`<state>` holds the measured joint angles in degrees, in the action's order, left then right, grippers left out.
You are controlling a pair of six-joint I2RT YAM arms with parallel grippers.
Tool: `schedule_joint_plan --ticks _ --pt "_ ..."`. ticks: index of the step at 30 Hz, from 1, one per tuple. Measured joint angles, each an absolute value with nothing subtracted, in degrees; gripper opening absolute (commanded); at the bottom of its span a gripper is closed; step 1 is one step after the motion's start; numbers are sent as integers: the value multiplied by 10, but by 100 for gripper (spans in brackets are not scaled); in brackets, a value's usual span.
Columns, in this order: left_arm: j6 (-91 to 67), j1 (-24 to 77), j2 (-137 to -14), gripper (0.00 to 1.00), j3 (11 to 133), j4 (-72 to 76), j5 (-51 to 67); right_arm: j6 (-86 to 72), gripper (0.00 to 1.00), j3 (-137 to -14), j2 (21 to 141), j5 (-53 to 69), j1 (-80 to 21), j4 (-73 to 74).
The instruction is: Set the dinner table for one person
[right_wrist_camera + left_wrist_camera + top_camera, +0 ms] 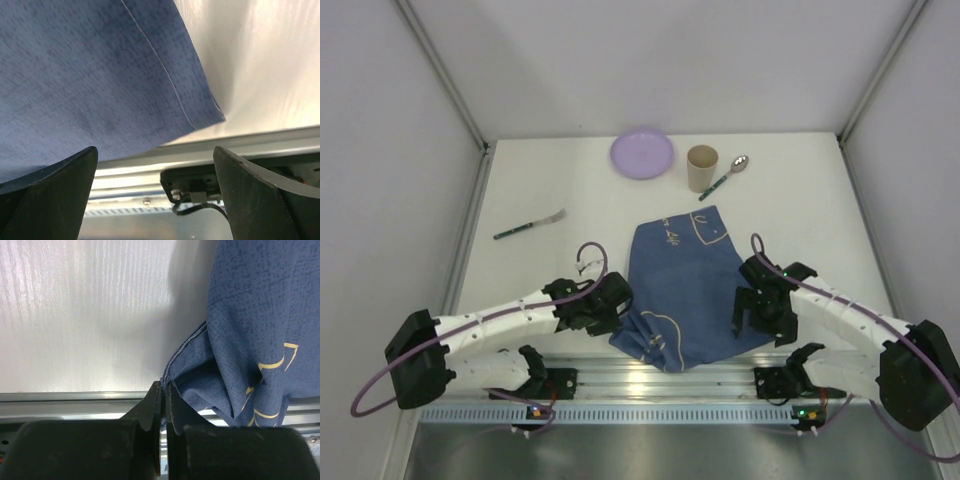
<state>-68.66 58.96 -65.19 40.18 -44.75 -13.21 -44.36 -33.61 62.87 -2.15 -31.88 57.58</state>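
On the white dinner table (pixel 550 190) lies a rumpled blue cloth mat (pixel 685 285) with pale line drawings, its near end hanging over the aluminium rail (pixel 650 375). My left gripper (pixel 620 312) is shut on the mat's near left edge; the left wrist view shows the gripper (pixel 164 385) pinching a fold of the mat (pixel 250 330). My right gripper (pixel 750 310) stands open beside the mat's near right corner. In the right wrist view that gripper (pixel 155 150) has nothing between its fingers, and the mat (pixel 90 75) lies just beyond them.
At the back stand a purple plate (pixel 642 154) and a beige cup (pixel 702 167), with a spoon (pixel 725 178) to the cup's right. A green-handled fork (pixel 530 226) lies at the left. White walls enclose the table on three sides.
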Motion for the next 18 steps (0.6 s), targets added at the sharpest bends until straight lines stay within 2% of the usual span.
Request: schedule_joint_plan --ticks 7,10,13,14,18 --pt "-676 590 -664 0 405 -451 -131 -453 88 -319 663 -19 -319 497" --pt "-672 590 -670 0 405 -451 -131 -450 64 -327 692 -25 -319 491" --pt "-671 590 -669 0 407 -455 -132 -442 11 -336 713 -27 -319 490" --pt "-672 590 -668 0 408 -458 -132 -440 0 -339 718 -28 -319 490" --pt "-671 588 -648 0 410 -471 -136 -434 0 -351 730 -27 -319 489"
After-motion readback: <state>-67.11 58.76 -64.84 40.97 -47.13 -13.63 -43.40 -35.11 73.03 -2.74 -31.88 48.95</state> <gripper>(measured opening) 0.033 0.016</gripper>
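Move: The blue cloth's near right corner lies about 4 cm to the right of the open right hand, some 2 cm ahead and 2 cm below it. The cloth's middle is roughly 19 cm to that hand's left and 12 cm ahead. From the left hand, which already holds the near left corner, the right corner is about 37 cm to the right, 1 cm back and 5 cm lower. Right hand slides about 3 cm forward, sinking 2, and shuts, pinching the cloth's near right corner; left keeps hold. ##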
